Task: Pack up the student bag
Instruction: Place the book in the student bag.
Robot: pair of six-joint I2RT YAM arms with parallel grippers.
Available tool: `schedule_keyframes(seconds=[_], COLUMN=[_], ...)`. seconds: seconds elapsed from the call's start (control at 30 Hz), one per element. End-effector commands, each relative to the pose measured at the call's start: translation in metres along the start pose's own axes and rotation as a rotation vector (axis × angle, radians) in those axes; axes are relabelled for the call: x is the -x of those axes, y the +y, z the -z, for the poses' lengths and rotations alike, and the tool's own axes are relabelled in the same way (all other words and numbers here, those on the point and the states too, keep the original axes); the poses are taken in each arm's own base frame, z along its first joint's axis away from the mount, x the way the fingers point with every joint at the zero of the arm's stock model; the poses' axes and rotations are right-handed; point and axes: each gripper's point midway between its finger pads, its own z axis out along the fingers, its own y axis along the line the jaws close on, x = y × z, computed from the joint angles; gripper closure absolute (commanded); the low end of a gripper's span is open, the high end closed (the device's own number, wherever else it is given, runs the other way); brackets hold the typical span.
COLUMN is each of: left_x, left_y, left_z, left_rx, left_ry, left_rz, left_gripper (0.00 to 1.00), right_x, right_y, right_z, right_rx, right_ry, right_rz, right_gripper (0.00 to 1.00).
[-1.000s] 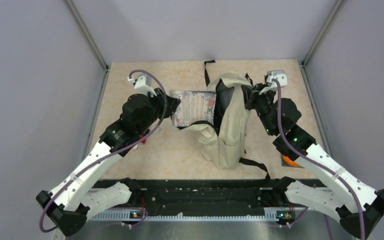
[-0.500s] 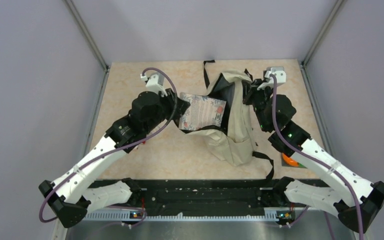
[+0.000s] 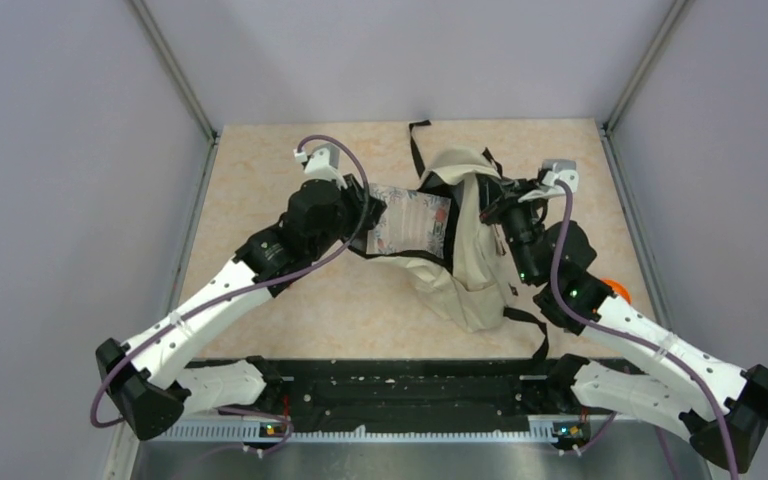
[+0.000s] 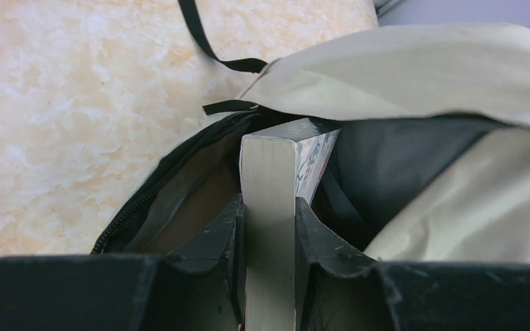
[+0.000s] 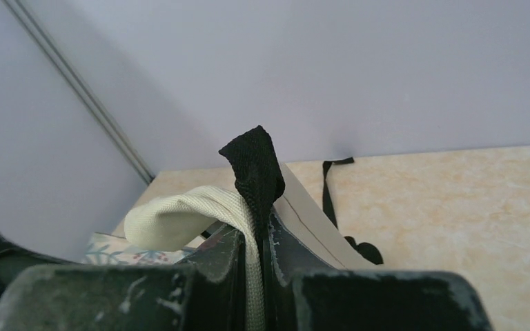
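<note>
The student bag point(image 3: 470, 262), a cream backpack with black straps, lies in the middle of the table with its dark opening facing left. My left gripper point(image 3: 370, 214) is shut on a thick book with a floral cover point(image 3: 412, 220). The book's far end sits inside the bag's mouth. In the left wrist view the book's pale page edge point(image 4: 269, 172) stands between the fingers and enters the zip opening under the cream flap point(image 4: 421, 62). My right gripper point(image 3: 501, 207) is shut on the bag's upper rim, pinching cream fabric point(image 5: 172, 217) and black webbing point(image 5: 254, 165) and holding it up.
An orange object point(image 3: 612, 288) lies on the table at the right, partly behind my right arm. Loose black straps trail toward the back edge point(image 3: 415, 140) and the front point(image 3: 528, 338). Grey walls close in the table on three sides.
My left arm has moved right and carried the book from outside the bag into its opening. The right gripper and the bag's rim have shifted slightly; the orange object now shows farther back.
</note>
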Motion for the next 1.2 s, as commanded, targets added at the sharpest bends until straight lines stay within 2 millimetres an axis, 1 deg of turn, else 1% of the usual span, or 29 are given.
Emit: schedule_keyframes(seconds=[0.0,0.07,0.2,0.27,0.3,0.33,0.4,0.5,0.57,0.6,0.63,0.67,0.7,0.73,0.8,0.9,1.03,1.1,1.17], left_x=[0.033,0.032,0.035,0.034,0.039,0.038,0.034,0.020,0.009,0.006,0.006,0.008,0.011,0.015,0.025,0.035,0.047,0.052,0.056], left_y=[-0.023,-0.023,-0.031,-0.031,-0.036,-0.038,-0.039,-0.039,-0.041,-0.043,-0.046,-0.048,-0.050,-0.052,-0.054,-0.057,-0.055,-0.049,-0.036], left_z=[-0.018,-0.027,-0.047,-0.056,-0.060,-0.065,-0.074,-0.088,-0.095,-0.097,-0.097,-0.096,-0.094,-0.091,-0.082,-0.067,-0.045,-0.034,-0.023], left_rx=[-0.048,-0.041,-0.058,-0.053,-0.067,-0.073,-0.076,-0.073,-0.088,-0.102,-0.115,-0.120,-0.121,-0.117,-0.114,-0.131,-0.143,-0.122,-0.069], left_ry=[-0.151,-0.163,-0.196,-0.201,-0.220,-0.222,-0.211,-0.171,-0.134,-0.121,-0.115,-0.111,-0.109,-0.107,-0.114,-0.135,-0.169,-0.176,-0.166], left_rz=[0.114,0.149,0.246,0.288,0.322,0.344,0.376,0.387,0.369,0.350,0.324,0.291,0.246,0.201,0.134,0.068,-0.003,-0.067,-0.118], left_gripper=[1.00,1.00,1.00,1.00,1.00,1.00,1.00,0.99,0.91,0.84,0.71,0.55,0.44,0.36,0.25,0.17,0.13,0.12,0.09], right_x=[0.064,0.061,0.050,0.045,0.043,0.041,0.039,0.038,0.036,0.036,0.036,0.036,0.037,0.038,0.039,0.038,0.037,0.037,0.038], right_y=[0.023,0.028,0.034,0.033,0.032,0.032,0.029,0.024,0.022,0.021,0.019,0.018,0.016,0.014,0.010,0.005,0.001,0.000,0.000], right_z=[0.013,0.013,0.011,0.011,0.011,0.011,0.012,0.013,0.013,0.014,0.014,0.014,0.015,0.016,0.017,0.019,0.021,0.022,0.024], right_rx=[0.082,0.093,0.098,0.089,0.085,0.081,0.071,0.051,0.042,0.038,0.031,0.027,0.021,0.014,-0.001,-0.019,-0.030,-0.027,-0.017], right_ry=[-0.220,-0.213,-0.189,-0.179,-0.176,-0.174,-0.174,-0.177,-0.177,-0.178,-0.179,-0.180,-0.182,-0.185,-0.189,-0.197,-0.195,-0.193,-0.192], right_rz=[-0.174,-0.172,-0.164,-0.156,-0.154,-0.150,-0.144,-0.133,-0.127,-0.124,-0.121,-0.118,-0.112,-0.106,-0.094,-0.086,-0.072,-0.062,-0.050], right_gripper=[1.00,1.00,1.00,1.00,1.00,1.00,1.00,1.00,1.00,1.00,1.00,1.00,1.00,1.00,1.00,1.00,1.00,1.00,1.00])
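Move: The left hand grips the book by its near-left edge; the book's middle lies about 5 cm to its right, 1 cm back and 4 cm below. The backpack's open mouth, where it is going, is centred some 9 cm right of that hand, 2 cm back and 8 cm below; the raised rim pinched by the right hand is about 16 cm right and slightly ahead. From the right hand, the mouth lies roughly 7 cm left, 3 cm back and 12 cm below. Still pinching the book, the left hand carries it about 7 cm each forward, right and down into the bag's mouth, tipping and rolling slightly. There the fingers open wide and let go, and the hand climbs some 10 cm out, easing back and left. The right hand keeps its pinch on the bag's rim, drifting only a couple of centimetres. ##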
